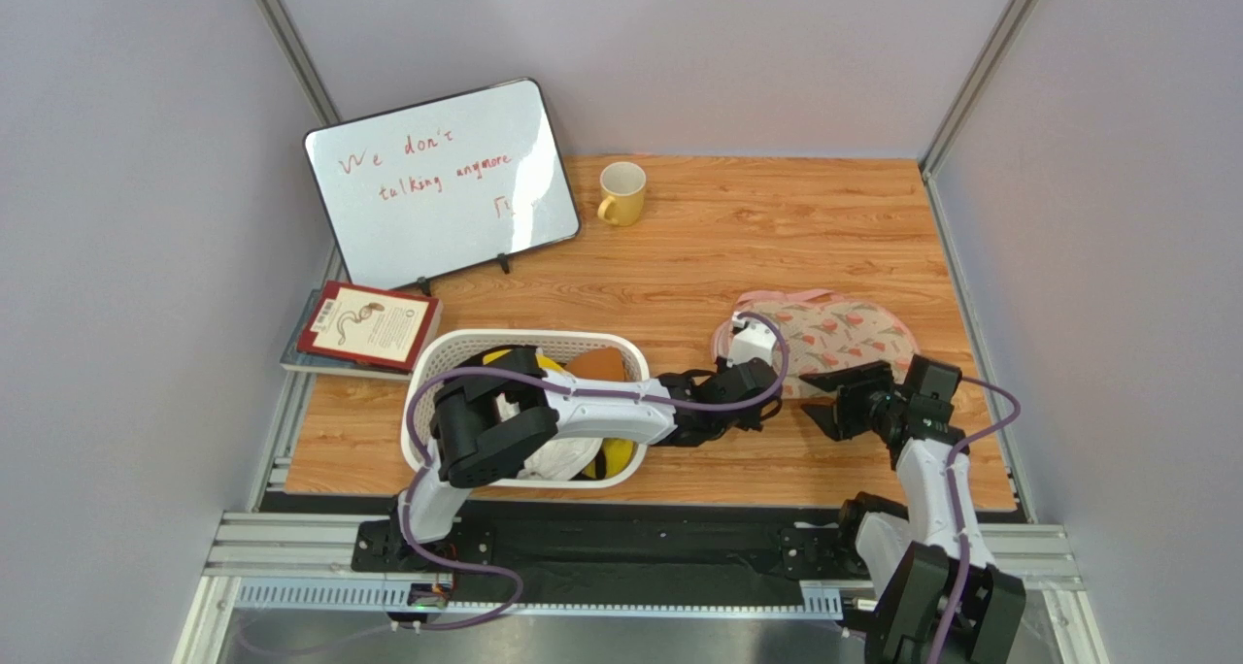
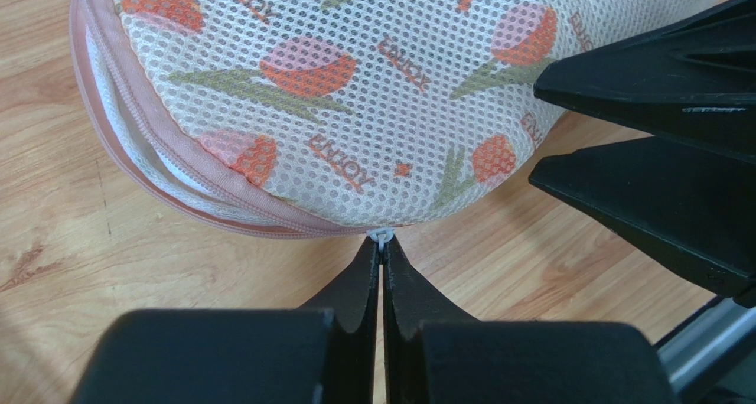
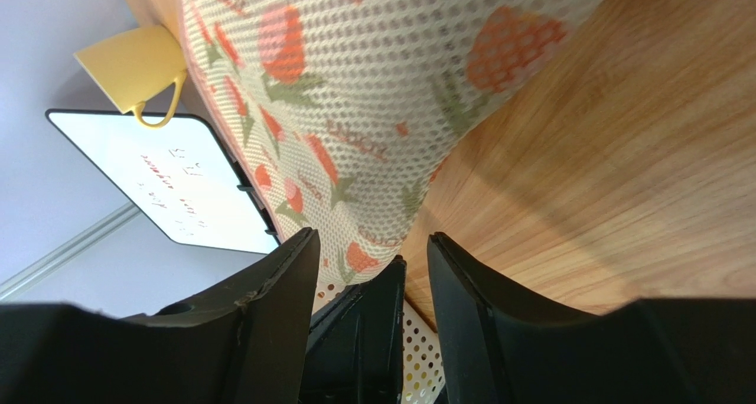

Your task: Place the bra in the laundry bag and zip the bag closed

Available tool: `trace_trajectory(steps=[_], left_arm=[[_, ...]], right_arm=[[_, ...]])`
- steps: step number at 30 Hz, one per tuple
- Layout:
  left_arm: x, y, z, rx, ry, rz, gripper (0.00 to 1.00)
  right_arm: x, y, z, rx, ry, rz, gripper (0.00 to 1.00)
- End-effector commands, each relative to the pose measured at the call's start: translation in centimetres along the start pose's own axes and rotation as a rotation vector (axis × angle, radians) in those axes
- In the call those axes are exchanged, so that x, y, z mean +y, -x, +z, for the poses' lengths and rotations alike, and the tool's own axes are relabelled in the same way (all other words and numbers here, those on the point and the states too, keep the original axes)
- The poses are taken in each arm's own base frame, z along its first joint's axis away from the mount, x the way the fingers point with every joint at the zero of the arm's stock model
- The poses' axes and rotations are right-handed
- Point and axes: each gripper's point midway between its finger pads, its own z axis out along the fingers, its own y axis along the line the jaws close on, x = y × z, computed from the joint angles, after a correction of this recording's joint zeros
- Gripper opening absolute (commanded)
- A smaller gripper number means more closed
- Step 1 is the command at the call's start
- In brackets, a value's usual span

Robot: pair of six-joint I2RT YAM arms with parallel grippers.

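Observation:
The laundry bag (image 1: 827,332) lies flat on the table at the right, cream mesh with a pink-and-green print and pink zip edging (image 2: 191,200). My left gripper (image 2: 381,244) is shut on the small pale zip pull (image 2: 381,236) at the bag's near edge; it also shows in the top view (image 1: 785,390). My right gripper (image 1: 817,402) is open and empty, its jaws a little to the right of the left fingertips (image 3: 364,324), right by the bag's edge (image 3: 373,94). Its fingers (image 2: 657,85) show in the left wrist view. The bra is not in view.
A white slotted basket (image 1: 438,358) with yellow and white garments stands at the near left under my left arm. A whiteboard (image 1: 438,184), a yellow mug (image 1: 622,192) and a red book (image 1: 365,326) stand at the back and left.

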Motion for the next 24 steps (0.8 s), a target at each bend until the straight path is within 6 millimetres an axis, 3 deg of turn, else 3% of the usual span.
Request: trace_trajectory(steps=[1,7,14,20,24], left_arm=[[-2.7,3.8,-1.8,-0.074,-0.094,-0.028,0.00],[-3.4,3.6,-1.9,-0.066,-0.119,-0.034,0.00],[-4.3,3.6,-1.9,-0.058,-0.135,-0.022,0.00],[-3.3,3.1,-1.7,-0.052,-0.102,-0.015,0.00],[-2.0,2.8,-1.1,-0.044,-0.073,-0.026,0.00]], right_arm=[[0.3,0.1,-0.4,-0.028,0.023,-0.029,0.51],[0.8,0.7,0.1,-0.015,0.002,-0.031,0.40],[0.1,1.3,0.2,-0.061,-0.023,-0.037,0.33],[-0.8,2.5,1.0,-0.090,-0.079,-0.077,0.00],[-0.8,2.8,1.1,-0.081,-0.095,-0.126,0.00]])
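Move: The spot of the laundry bag's near edge that the right hand goes for lies almost under that hand, level ahead, about 1 cm to its right and 3 cm lower. From the right hand, the bag's middle is some 7 cm ahead, 1 cm left and 3 cm lower; the zip pull, already pinched by the left hand, is about 5 cm left, 1 cm ahead and 1 cm lower. From the left hand, that edge spot is about 6 cm right, 1 cm back and 2 cm lower. The right hand, fingers half open at either side of the bag's near edge beside the zip pull, sinks about 2.5 cm with a slight drift to its right, and its fingers close fully as it goes, pinching the mesh edge between their tips. Meanwhile the left hand keeps its shut grip on the zip pull and eases some 2 cm back, left and up, drawing the pull away from the spot the right hand takes. ##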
